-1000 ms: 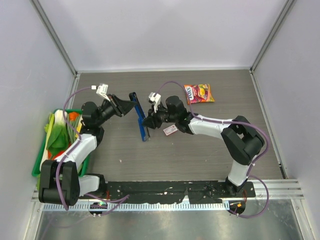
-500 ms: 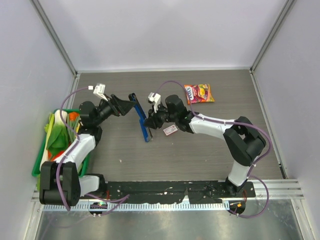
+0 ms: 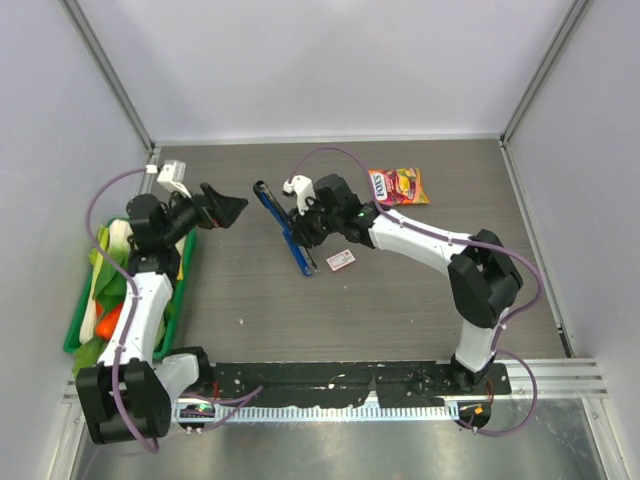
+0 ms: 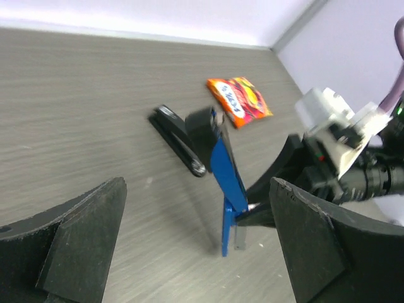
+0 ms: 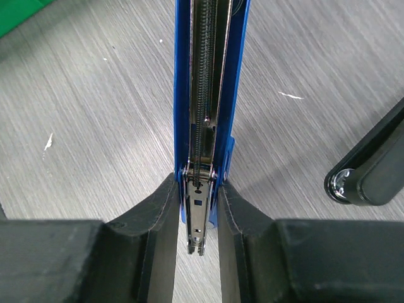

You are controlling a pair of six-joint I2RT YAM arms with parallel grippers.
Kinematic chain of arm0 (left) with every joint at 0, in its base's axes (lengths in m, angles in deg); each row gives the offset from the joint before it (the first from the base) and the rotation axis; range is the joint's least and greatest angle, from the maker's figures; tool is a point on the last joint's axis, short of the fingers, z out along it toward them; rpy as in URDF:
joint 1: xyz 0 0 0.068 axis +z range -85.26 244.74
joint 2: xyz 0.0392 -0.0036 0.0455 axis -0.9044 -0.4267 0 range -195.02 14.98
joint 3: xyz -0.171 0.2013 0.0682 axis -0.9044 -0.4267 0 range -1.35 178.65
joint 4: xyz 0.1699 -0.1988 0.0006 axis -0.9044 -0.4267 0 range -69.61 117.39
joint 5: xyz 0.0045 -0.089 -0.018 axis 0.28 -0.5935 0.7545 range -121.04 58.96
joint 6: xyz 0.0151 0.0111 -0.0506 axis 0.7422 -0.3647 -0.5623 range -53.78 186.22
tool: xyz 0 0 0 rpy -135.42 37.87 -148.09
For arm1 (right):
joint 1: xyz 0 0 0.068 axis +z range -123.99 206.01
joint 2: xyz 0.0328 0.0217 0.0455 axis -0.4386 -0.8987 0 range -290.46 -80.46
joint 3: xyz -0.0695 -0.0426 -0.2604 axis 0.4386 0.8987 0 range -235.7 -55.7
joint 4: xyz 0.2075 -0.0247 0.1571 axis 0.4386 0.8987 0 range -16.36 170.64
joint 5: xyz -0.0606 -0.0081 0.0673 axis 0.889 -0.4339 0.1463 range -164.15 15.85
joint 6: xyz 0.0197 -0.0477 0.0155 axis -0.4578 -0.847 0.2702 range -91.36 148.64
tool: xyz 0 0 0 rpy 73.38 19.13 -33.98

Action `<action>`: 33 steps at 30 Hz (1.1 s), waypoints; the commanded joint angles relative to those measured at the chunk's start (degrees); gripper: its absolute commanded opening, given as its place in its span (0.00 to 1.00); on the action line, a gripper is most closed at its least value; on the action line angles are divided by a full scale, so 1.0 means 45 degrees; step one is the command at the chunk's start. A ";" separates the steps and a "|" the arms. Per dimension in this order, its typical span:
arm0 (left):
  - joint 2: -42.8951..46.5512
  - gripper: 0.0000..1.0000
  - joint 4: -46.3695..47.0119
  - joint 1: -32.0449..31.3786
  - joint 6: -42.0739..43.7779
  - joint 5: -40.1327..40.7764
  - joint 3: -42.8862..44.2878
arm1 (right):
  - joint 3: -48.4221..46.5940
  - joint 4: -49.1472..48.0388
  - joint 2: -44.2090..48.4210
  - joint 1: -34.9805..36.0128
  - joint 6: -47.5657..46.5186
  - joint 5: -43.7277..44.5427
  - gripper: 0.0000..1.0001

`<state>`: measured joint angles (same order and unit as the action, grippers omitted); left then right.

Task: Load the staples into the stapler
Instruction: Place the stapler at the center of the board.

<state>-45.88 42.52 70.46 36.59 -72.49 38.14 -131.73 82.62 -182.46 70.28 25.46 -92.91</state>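
The stapler (image 3: 284,226) is blue with a black part, and it stands swung apart at mid-table. In the left wrist view its blue arm (image 4: 225,169) rises steeply in front of a separate black object (image 4: 178,136) on the table. My right gripper (image 3: 306,226) is shut on the blue arm's hinge end (image 5: 201,126), its spring and metal channel showing between the fingers (image 5: 163,218). My left gripper (image 3: 233,209) hangs open to the left of the stapler, apart from it, with nothing between its fingers (image 4: 81,247). No staples show; a small white-and-red box (image 3: 341,260) lies just right of the stapler.
An orange snack bag (image 3: 398,186) lies at the back right of the table. A green bin (image 3: 78,318) with green and orange items stands along the left edge beside the left arm. Pale walls close in the left, back and right sides.
My left gripper has opened, let go of the stapler and drawn back to the left. My right gripper kept hold of the blue arm and swung it slightly.
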 commanded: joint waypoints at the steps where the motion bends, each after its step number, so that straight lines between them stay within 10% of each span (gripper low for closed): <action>1: 0.1216 1.00 -0.3943 0.0877 0.2888 0.1881 0.1829 | -0.1772 0.1305 -0.1296 0.0668 -0.0075 0.1005 0.01; 17: 0.2881 1.00 -0.7973 0.2733 0.5588 0.4722 0.2827 | -0.5175 0.4080 -0.5147 0.1939 0.0004 0.2451 0.02; 26: 0.2860 1.00 -0.7524 0.3221 0.5197 0.3919 0.2379 | -0.5019 0.3982 -0.4309 0.1998 -0.0737 0.2470 0.48; 33: 0.2959 1.00 -0.7172 0.3320 0.5060 0.3177 0.2065 | -0.4474 0.3827 -0.2435 0.1628 -0.1188 0.2919 0.61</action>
<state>-33.25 7.49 84.82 60.18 -55.14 47.75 -152.16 101.65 -202.68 78.70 21.79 -81.57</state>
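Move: The right hand already holds the opened stapler near its hinge. The bare spot on the board where it will be laid is some 12 cm below that hand, about 5 cm to its left and 2 cm back. From the right hand the staple box lies about 9 cm right and 1 cm back, and the black stapler about 10 cm ahead and 4 cm right. From the empty left hand, the spot is roughly 9 cm right, 5 cm back and well below. Down about 11 cm and some 5 cm to the left, the right hand lowers the opened stapler to the board, its fingers tipping about 20 degrees steeper; then they open, let go and start to rise, about 2 cm. Meanwhile the left hand, already open and clear, swings some 13 cm left, away from the stapler, rising before sinking back and turning counter-clockwise. ##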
